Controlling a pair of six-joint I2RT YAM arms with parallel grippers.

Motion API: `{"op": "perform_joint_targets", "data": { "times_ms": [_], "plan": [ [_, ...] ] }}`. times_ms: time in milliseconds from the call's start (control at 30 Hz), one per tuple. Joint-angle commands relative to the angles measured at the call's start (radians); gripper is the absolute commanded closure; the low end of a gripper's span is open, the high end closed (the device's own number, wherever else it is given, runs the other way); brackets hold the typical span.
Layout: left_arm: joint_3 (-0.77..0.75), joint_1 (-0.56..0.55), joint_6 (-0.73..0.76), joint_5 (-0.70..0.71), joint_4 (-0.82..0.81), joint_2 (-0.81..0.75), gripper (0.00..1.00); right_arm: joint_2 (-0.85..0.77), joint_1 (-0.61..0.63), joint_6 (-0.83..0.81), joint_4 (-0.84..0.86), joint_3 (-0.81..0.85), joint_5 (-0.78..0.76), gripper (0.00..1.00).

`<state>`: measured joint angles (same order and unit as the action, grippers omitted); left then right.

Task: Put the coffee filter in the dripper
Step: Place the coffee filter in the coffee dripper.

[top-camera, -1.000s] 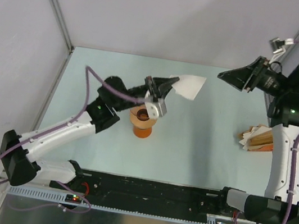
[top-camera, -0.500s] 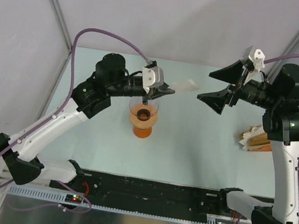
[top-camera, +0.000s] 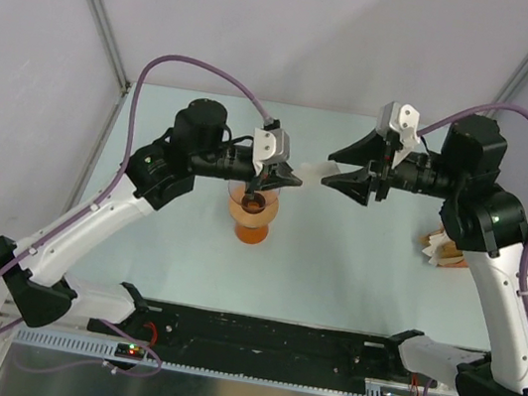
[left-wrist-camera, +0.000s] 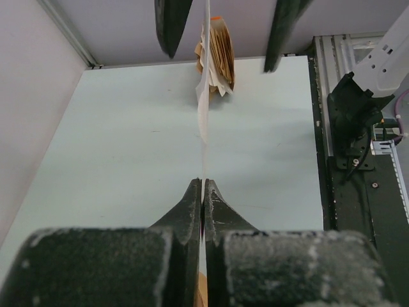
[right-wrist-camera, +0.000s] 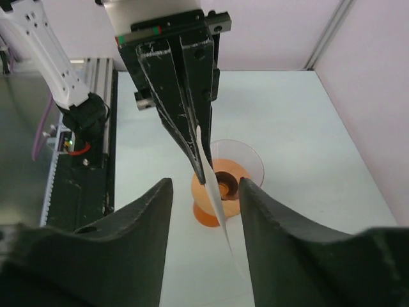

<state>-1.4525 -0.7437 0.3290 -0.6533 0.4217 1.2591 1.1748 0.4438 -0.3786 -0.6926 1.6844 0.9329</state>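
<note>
My left gripper (top-camera: 293, 175) is shut on the white coffee filter (top-camera: 314, 172) and holds it in the air just above and right of the dripper (top-camera: 252, 211), a clear funnel on an orange base. In the left wrist view the filter (left-wrist-camera: 204, 115) stands edge-on from the closed tips (left-wrist-camera: 202, 182). My right gripper (top-camera: 335, 170) is open, with its jaws on either side of the filter's free end. In the right wrist view (right-wrist-camera: 204, 192) the filter (right-wrist-camera: 214, 185) hangs between the jaws without touching them, and the dripper (right-wrist-camera: 239, 167) stands below.
A tan-and-white stack of paper fans (top-camera: 447, 249) lies at the table's right side, and it also shows in the left wrist view (left-wrist-camera: 217, 57). The black rail with the arm bases (top-camera: 272, 340) runs along the near edge. Grey walls close the back and sides.
My right arm has swung left and its open jaws now straddle the filter's free end. My left arm has come down a little and now holds the filter edge-on, pointing right.
</note>
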Motion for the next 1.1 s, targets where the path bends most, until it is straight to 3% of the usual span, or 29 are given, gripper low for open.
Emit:
{"op": "perform_joint_targets", "data": {
  "times_ms": [0, 67, 133, 200, 500, 833, 867, 967, 1067],
  "plan": [
    [-0.005, -0.003, -0.027, -0.014, 0.002, -0.035, 1.0, 0.024, 0.028, -0.018, -0.013, 0.037, 0.019, 0.57],
    [-0.003, -0.009, -0.028, -0.009, 0.004, -0.036, 1.0, 0.033, 0.049, -0.019, -0.013, 0.036, 0.019, 0.7],
    [0.0, -0.019, -0.019, 0.0, 0.004, -0.039, 1.0, 0.043, 0.067, -0.011, -0.007, 0.034, 0.013, 0.89],
    [0.003, -0.029, -0.008, 0.008, 0.005, -0.043, 1.0, 0.052, 0.076, 0.005, 0.003, 0.031, 0.006, 0.97],
    [-0.02, -0.061, 0.031, 0.028, 0.006, -0.038, 1.0, 0.046, 0.129, -0.04, -0.066, -0.004, -0.011, 1.0],
    [0.054, -0.098, 0.237, 0.013, 0.035, -0.127, 0.99, 0.057, 0.096, -0.077, -0.076, 0.003, -0.102, 1.0],
    [0.058, -0.098, 0.245, 0.025, 0.049, -0.133, 0.94, 0.056, 0.084, -0.075, -0.075, 0.008, -0.098, 1.0],
    [0.054, -0.098, 0.209, 0.115, 0.099, -0.15, 0.56, 0.062, 0.05, -0.078, -0.106, 0.037, -0.064, 1.0],
    [0.039, -0.062, 0.15, 0.144, 0.135, -0.177, 0.29, 0.052, 0.033, -0.123, -0.174, 0.045, -0.018, 1.0]
  ]
}}
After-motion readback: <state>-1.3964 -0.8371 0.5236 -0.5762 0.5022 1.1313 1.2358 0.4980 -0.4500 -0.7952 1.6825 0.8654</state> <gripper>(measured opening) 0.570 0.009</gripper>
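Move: The left hand already pinches one side of the coffee filter. The part the right hand goes for runs between its partly open fingers, with the filter's middle about 3 cm to the left of the right hand and some 2 cm below. The dripper stands about 4 cm ahead, 6 cm left and 17 cm below the left hand; from the right hand it is roughly 5 cm ahead, 13 left and 22 below. Its orange stand is directly under the dripper, about 10 cm lower. The right hand eases about 3 cm left and down while its half-open fingers shut and pinch the filter beside the left gripper, then, still sinking to some 4 cm lower in all, turns back to the right and a little forward. The left hand, still pinching, draws back towards its base by about 4 cm, rolls some 10 degrees, and at the very end opens to just over half and lets go of the filter, slipping slightly left. ##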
